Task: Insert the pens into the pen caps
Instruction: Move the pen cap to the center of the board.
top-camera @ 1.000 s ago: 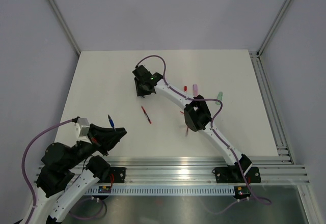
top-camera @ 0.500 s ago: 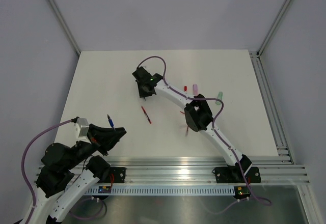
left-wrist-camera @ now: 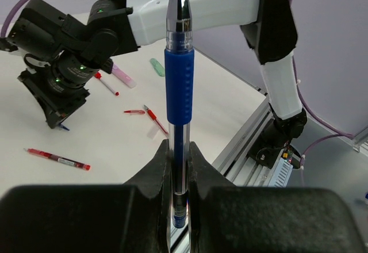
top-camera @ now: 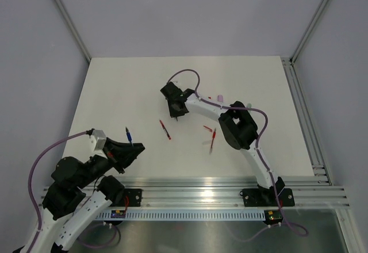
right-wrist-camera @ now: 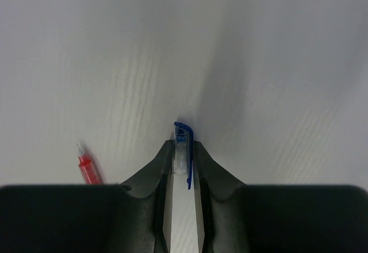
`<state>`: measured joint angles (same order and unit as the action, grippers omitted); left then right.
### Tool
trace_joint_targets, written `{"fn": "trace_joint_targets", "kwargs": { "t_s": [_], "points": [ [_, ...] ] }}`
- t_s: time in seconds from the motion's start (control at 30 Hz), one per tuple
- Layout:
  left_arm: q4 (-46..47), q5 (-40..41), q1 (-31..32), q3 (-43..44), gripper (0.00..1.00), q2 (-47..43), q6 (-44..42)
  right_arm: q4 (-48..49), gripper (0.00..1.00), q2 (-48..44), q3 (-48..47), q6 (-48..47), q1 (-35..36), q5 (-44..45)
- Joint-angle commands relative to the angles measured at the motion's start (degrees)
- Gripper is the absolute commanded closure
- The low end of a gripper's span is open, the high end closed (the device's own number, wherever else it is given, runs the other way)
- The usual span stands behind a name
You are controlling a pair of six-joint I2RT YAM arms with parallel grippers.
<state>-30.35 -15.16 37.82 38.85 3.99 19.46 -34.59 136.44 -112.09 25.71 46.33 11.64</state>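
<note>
My left gripper [left-wrist-camera: 180, 146] is shut on a blue pen [left-wrist-camera: 179, 80], which stands upright out of its jaws with the blue grip sleeve above them. From above, that blue pen [top-camera: 127, 134] sticks out of the left gripper [top-camera: 131, 149] at the near left. My right gripper [top-camera: 176, 112] is down at the table's middle, with its jaws closed against a small clear pen cap [right-wrist-camera: 181, 149] that has a blue clip. The right gripper [right-wrist-camera: 183, 144] holds this cap right at its fingertips, just above the white table.
A red pen [top-camera: 165, 129] lies left of centre. Another red pen [top-camera: 213, 139] and a red cap [top-camera: 207, 127] lie under the right forearm. A pink pen [top-camera: 220, 98] and a green one [top-camera: 248, 106] lie further back right. A red pen tip [right-wrist-camera: 87, 165] lies left of the right fingers.
The right gripper has shifted right and slightly nearer while its jaws narrowed onto the blue-clipped cap, and its elbow swung right. The left arm shifted slightly, still holding the blue pen.
</note>
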Motion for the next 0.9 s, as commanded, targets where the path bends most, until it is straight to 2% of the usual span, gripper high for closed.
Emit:
{"fn": "trace_joint_targets", "kwargs": {
  "t_s": [0.0, 0.17, 0.3, 0.43, 0.53, 0.67, 0.7, 0.73, 0.8, 0.87],
  "points": [
    [1.7, 0.0, 0.2, 0.1, 0.99, 2.2, 0.2, 0.4, 0.78, -6.3, 13.2, -0.1, -0.4, 1.3],
    [2.8, -2.1, 0.2, -0.4, 0.98, 5.4, 2.1, 9.5, 0.79, -15.8, 33.3, 3.3, 0.8, 0.1],
    [4.1, -5.3, 0.2, -1.2, 0.99, 8.7, 4.3, 16.4, 0.79, -23.0, 44.0, 8.9, 3.8, -1.4],
    [8.7, -8.4, 0.2, -3.6, 1.0, 10.3, 8.8, 18.8, 0.78, -25.8, 49.4, 14.3, 8.2, 0.8],
    [11.6, -10.2, 0.3, -6.8, 1.0, 11.1, 12.7, 21.7, 0.72, -27.7, 52.8, 17.6, 10.6, 1.4],
    [13.9, -11.4, 0.2, -10.4, 1.0, 11.8, 16.0, 24.5, 0.59, -29.7, 56.4, 19.4, 11.2, 2.5],
    [14.3, -11.9, 0.3, -11.7, 1.0, 12.0, 16.4, 24.8, 0.5, -30.9, 56.8, 19.3, 11.2, 2.9],
    [15.0, -12.1, 0.2, -12.1, 1.0, 12.7, 16.7, 24.9, 0.46, -31.7, 57.1, 19.1, 11.2, 3.4],
    [14.7, -11.7, 0.2, -12.8, 1.0, 13.4, 16.6, 25.0, 0.4, -34.0, 57.7, 18.0, 11.2, 4.4],
    [14.1, -11.1, 0.3, -12.7, 1.0, 14.6, 15.9, 25.2, 0.4, -36.4, 57.7, 17.3, 11.2, 4.7]
  ]
}}
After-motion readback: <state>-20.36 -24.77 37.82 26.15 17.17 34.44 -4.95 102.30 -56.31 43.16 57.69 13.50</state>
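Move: Between the right fingers is the blue pen cap; the bare spot it goes to lies about 15 cm back and 2 cm right of that hand, at its height. A red-and-black pen lies some 6 cm back and 5 cm left, the small red cap 5 cm back and 14 cm right. From the left hand, gripping the blue pen, that spot is roughly 15 cm ahead, 12 cm right and 29 cm below. Sliding the blue pen cap along the board, the right hand draws about 16 cm back, passing right of the red-and-black pen; it first veers 6 cm right, then edges partly left again, and opens its fingers to let go. Meanwhile the left hand sinks 9 cm and shifts right, towards the drop spot, tilting its fingers downward and keeping its grip on the blue pen. ##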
